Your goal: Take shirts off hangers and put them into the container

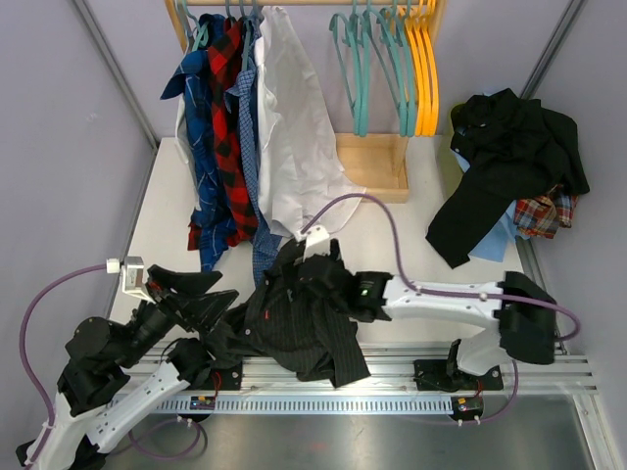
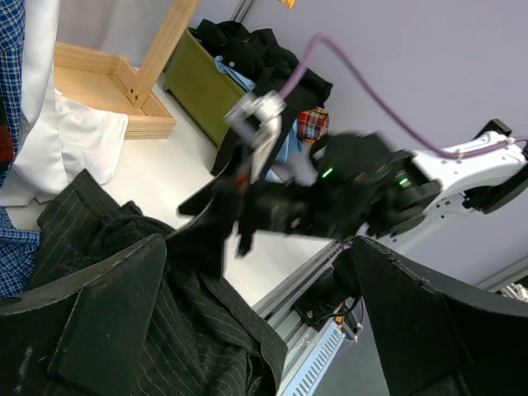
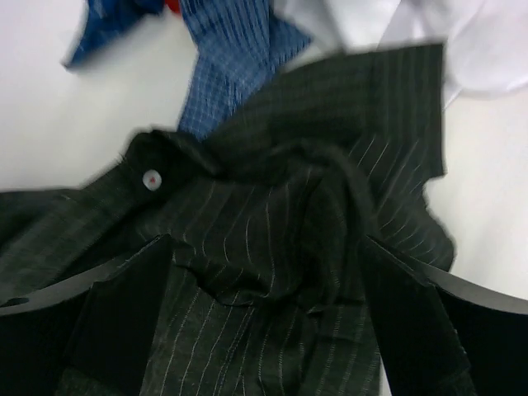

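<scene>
A dark grey pinstriped shirt (image 1: 304,328) lies crumpled on the table at the front centre, off any hanger. My right gripper (image 1: 299,274) hovers over its upper part, open, its fingers (image 3: 124,322) spread wide over the striped cloth (image 3: 272,231) and gripping none of it. My left gripper (image 1: 223,287) is open at the shirt's left edge, with the cloth (image 2: 190,330) lying under its left finger. Blue plaid, red-black plaid, blue check and white shirts (image 1: 245,117) hang on the rack. The olive-green container (image 2: 198,87) stands at the right, piled with black and plaid shirts (image 1: 509,157).
Several empty teal hangers (image 1: 358,69) and orange hangers (image 1: 423,59) hang on the wooden rack, whose base (image 1: 377,162) sits at the back centre. A metal rail (image 1: 392,377) runs along the near edge. Grey walls close in both sides.
</scene>
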Tool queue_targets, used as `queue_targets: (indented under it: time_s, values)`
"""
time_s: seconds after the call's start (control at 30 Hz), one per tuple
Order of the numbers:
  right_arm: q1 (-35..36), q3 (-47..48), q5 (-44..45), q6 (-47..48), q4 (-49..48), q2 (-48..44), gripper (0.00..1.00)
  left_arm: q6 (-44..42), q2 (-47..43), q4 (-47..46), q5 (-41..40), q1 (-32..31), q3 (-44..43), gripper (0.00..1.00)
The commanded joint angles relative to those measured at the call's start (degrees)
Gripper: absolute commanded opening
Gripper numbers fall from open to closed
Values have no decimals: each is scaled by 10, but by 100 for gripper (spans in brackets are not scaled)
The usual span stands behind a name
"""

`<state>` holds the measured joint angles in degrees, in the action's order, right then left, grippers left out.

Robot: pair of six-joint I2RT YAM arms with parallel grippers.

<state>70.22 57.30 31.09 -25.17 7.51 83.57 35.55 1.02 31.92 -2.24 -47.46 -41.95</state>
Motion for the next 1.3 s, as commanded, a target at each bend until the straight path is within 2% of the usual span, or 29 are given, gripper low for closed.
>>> queue_targets:
  time_s: [0.0,0.23,0.37,0.5,0.6,0.63,0.77,0.8,0.97,1.07,1.27]
  values:
    - [24,29,32,-74,-7,66,99,11,-7,-8,-7,0,3,99]
    - [35,132,54,-139,89,230,99,10,-7,4,-11,0,-2,99]
    - [35,158,86,-195,160,277,99,10,-24,7,-17,0,1,99]
    - [35,147,89,-240,189,300,97,14,-34,6,-19,0,12,99]
    - [35,117,85,-267,180,298,73,18,-42,7,-20,0,17,99]
    - [35,108,84,-274,173,292,52,20,-44,8,-20,0,19,99]
    - [29,77,101,-311,184,274,4,27,-52,10,-21,0,22,99]
    - [26,67,107,-315,196,270,0,29,-54,11,-21,0,22,99]
    - [-17,12,123,-330,205,189,0,34,-61,17,-21,0,19,99]
    - [-52,-35,143,-341,226,108,0,36,-62,18,-22,0,18,99]
    - [-105,-62,215,-338,319,-104,0,38,-48,7,-10,1,19,99]
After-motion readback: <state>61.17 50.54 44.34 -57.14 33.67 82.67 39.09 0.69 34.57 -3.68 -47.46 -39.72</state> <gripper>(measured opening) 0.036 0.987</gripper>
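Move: The dark striped shirt lies crumpled on the table under the open right hand, about 15 cm down; its middle is some 7 cm back and level sideways, with its far part almost straight below the fingers. From that hand the hanging white shirt is about 20 cm ahead and 3 cm right, the blue checked shirt 18 cm ahead and 8 cm left. From the left hand, the dark shirt is about 4 cm ahead, 10 cm right and 32 cm down. The open right hand plunges about 14 cm onto the far part of the dark striped shirt, edging left and then back right as the wrist tips and rolls a little, and the fingers shut on the cloth at table level. Keeping that pinch, the hand drags the shirt about 15 cm to the right, low at first and then rising some 6 cm with a slight forward drift, the wrist turning about 35 degrees clockwise over the whole move, while the empty, open left hand sinks a couple of centimetres. ##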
